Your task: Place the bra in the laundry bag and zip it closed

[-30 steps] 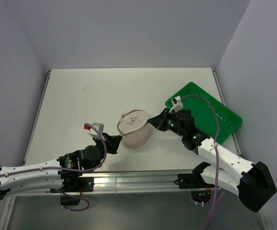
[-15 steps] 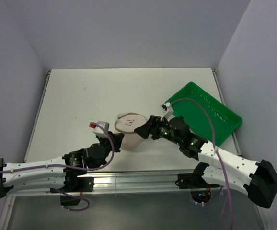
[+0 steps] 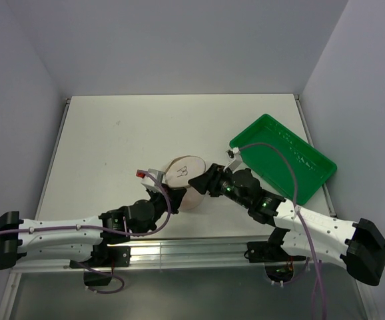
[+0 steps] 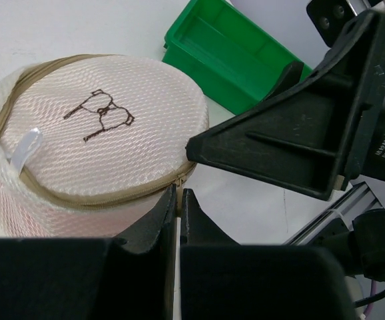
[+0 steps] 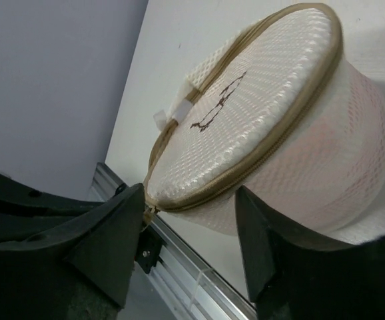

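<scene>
The laundry bag [image 3: 184,179] stands as a round mesh drum near the table's front, its lid [image 4: 92,127] carrying a dark drawn mark. The bra shows only as a pink tint [image 5: 352,133] through the mesh wall. My left gripper [image 3: 168,192] is shut on the tan zipper pull [image 4: 176,181] at the bag's near rim. At the bag's right side my right gripper [image 3: 200,183] is open, and its fingers [image 5: 112,233] straddle the lower edge of the bag [image 5: 266,113] without pinching it. The zipper pull [image 5: 146,217] lies just beside its left finger.
A green plastic tray [image 3: 282,162] sits at the right, close behind the right arm. The table's front aluminium rail [image 5: 179,267] runs just below the bag. Grey walls close in the table on three sides.
The right gripper has opened and slid left and toward the front along the bag. The left gripper has moved right along the bag's rim with the zipper pull.
</scene>
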### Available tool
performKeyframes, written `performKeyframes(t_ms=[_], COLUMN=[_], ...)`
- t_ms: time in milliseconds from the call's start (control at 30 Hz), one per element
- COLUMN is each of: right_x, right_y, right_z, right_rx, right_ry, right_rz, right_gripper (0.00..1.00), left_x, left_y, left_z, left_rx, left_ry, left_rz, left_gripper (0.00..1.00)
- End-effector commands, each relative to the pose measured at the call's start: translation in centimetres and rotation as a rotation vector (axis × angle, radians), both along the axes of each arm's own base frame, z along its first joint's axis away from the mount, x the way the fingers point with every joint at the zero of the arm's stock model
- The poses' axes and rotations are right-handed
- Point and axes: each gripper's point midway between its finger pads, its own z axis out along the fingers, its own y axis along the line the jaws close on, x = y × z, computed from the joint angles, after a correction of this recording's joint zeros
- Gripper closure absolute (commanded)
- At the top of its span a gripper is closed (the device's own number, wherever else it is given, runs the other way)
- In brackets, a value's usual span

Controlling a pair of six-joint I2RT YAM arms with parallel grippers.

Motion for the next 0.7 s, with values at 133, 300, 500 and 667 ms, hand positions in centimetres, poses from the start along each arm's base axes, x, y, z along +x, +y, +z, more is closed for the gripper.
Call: performKeyframes(t_ms=[133,300,500,667], right_x=[1.2,1.8,4.1,6.2], right_y=[0.2,-0.6,-2.7,-3.3], right_z=[2.6,2.5,2.6,2.4], right_rx=[0.048,0.015,0.025,-0.071], right_ry=[-0.063,-0.076,-0.085,-0.114], right_rz=[-0.047,-0.067,-0.083,-0.023], right_gripper=[0.69,0.96,1.0,1.0], left_x=[-0.3,-0.2,-0.1,-0.1], left_y=[0.0,1.5,5.1,8.3], left_z=[1.7,0.1,-1.7,-1.9], left_rx=[-0.074,-0.017,0.027,0.016], left_ry=[-0.009,0.002,0.028,0.045], left_rz=[0.0,0.031,0.108,0.172], left_gripper=[1.0,1.0,1.0,1.0])
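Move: The laundry bag's zip tag, which the left hand's held pull is being taken to, lies about 6 cm left and 4 cm ahead of that hand, at its height. The bag's right rim sits between the open right fingers, about 1 cm ahead and 1 cm left. From the right hand, the lid's drawing is some 5 cm ahead and 5 cm left, level in height; the green bin is about 13 cm ahead and 29 cm right, 10 cm down. The bag's right rim is pinched as the wide-open right fingers shut on it almost in place; the right hand then draws it about 4 cm forward and to the right. Against this, the left hand keeps its grip on the zip pull, nearly still at first, then speeds up leftward along the seam towards the white tag, some 5.5 cm. ##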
